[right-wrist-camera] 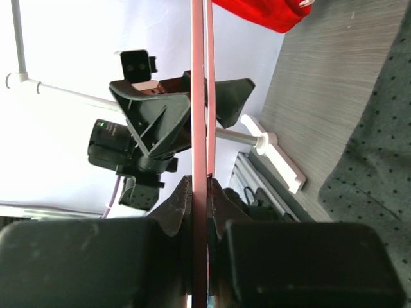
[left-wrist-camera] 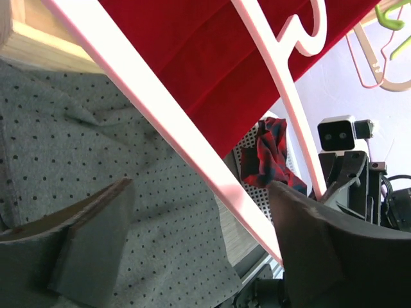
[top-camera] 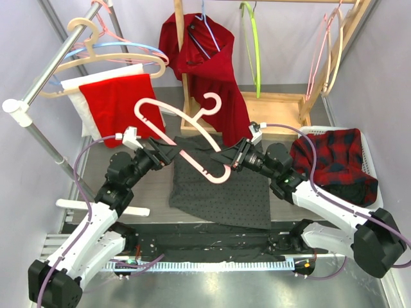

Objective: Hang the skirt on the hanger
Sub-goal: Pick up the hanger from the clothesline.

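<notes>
A dark grey dotted skirt (top-camera: 221, 192) lies flat on the table between the arms. Above it, a pink hanger (top-camera: 204, 131) hangs tilted in the air. My right gripper (top-camera: 221, 158) is shut on the hanger's lower end; in the right wrist view its jaws (right-wrist-camera: 207, 186) pinch the thin pink bar (right-wrist-camera: 199, 77). My left gripper (top-camera: 172, 151) is open, its fingers straddling the hanger's lower bar. In the left wrist view the bar (left-wrist-camera: 160, 122) crosses between the spread fingers (left-wrist-camera: 199, 192), close to the right one, with the skirt (left-wrist-camera: 96, 141) below.
A wooden rack (top-camera: 276, 109) behind carries a dark red garment (top-camera: 205, 64) and a green hanger (top-camera: 253, 45). A metal rail on the left holds hangers (top-camera: 96, 51) and red and white cloths (top-camera: 119, 96). A white basket (top-camera: 369, 160) with plaid fabric sits on the right.
</notes>
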You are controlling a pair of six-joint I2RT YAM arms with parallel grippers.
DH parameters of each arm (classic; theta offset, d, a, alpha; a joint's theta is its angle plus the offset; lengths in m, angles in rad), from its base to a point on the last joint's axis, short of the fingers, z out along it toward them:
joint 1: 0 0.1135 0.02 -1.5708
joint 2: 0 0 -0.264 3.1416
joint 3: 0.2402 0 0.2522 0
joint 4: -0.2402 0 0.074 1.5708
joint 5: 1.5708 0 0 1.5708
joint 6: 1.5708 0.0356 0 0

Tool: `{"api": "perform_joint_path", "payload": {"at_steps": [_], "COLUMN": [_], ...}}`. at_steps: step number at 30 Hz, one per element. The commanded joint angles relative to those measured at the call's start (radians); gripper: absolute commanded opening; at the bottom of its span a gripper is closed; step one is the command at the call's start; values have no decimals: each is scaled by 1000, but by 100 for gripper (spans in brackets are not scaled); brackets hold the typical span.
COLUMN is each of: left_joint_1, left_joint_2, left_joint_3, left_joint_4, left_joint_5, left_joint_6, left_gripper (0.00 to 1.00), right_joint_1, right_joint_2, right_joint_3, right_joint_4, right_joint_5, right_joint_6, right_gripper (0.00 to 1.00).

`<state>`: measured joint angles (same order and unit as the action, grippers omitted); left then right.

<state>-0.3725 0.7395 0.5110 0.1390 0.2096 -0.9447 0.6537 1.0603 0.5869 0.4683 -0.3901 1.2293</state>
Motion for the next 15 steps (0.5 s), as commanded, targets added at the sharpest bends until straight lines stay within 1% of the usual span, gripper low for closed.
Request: {"api": "perform_joint_path", "payload": {"at_steps": [1,2,3,5,6,8,9,10,11,12,13,15], "left_joint_1": [3,3,1,3,3,3,3,3,3,3,3,3], "left_joint_2": [4,4,4,8,9,15,17,17,17,15,12,-2], "left_joint_3": [-9,-9,-8,-9,-9,-12,-12,-14,-12,-9,-6,6], "left_joint_4": [115,122,125,140,146,152,154,155,152,148,139,106], "left_joint_5": [2,-1,2,13,20,33,34,39,45,48,48,53], "left_joint_6": [-12,-14,-12,-11,-11,-12,-14,-14,-16,-17,-17,-17], "left_gripper": [82,80,72,63,57,52,44,38,29,7,0,0], "right_joint_1": [6,7,6,7,7,9,9,8,9,8,9,7], "right_joint_2": [20,23,26,41,50,76,84,89,95,96,95,89], "right_joint_3": [-16,-27,-32,-47,-53,-64,-67,-70,-70,-67,-53,-24], "right_joint_4": [202,211,220,259,271,318,338,348,351,349,327,241], "right_joint_5": [-56,-61,-70,-78,-90,-107,-116,-118,-119,-122,-122,-125], "right_joint_6": [74,82,91,124,136,174,185,190,185,176,164,84], "right_gripper": [1,1,1,1,1,1,1,1,1,1,1,2]}}
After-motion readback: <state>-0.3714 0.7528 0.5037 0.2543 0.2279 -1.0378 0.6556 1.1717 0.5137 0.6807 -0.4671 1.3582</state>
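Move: The lower bar of the pink hanger already crosses the left gripper's open fingers, about 2 cm above the hand point, 1 cm ahead and 1 cm to its right. The right gripper holds the hanger's shoulder end some 17 cm to the right and 3 cm back, roughly level; the hook stands about 13 cm right and 15 cm ahead. The grey skirt's middle lies some 18 cm right, 5 cm back and 24 cm below. From the right gripper, that bar section is about 16 cm left and 4 cm ahead. Shut the left gripper from nearly wide open onto the pink hanger's lower bar, lifting the hand about 2 cm so the bar comes between the pads, and pinch it. Meanwhile keep the right grip on the shoulder end, easing that hand down some 2 cm and about 1 cm left towards the left gripper, with a slight wrist turn. ##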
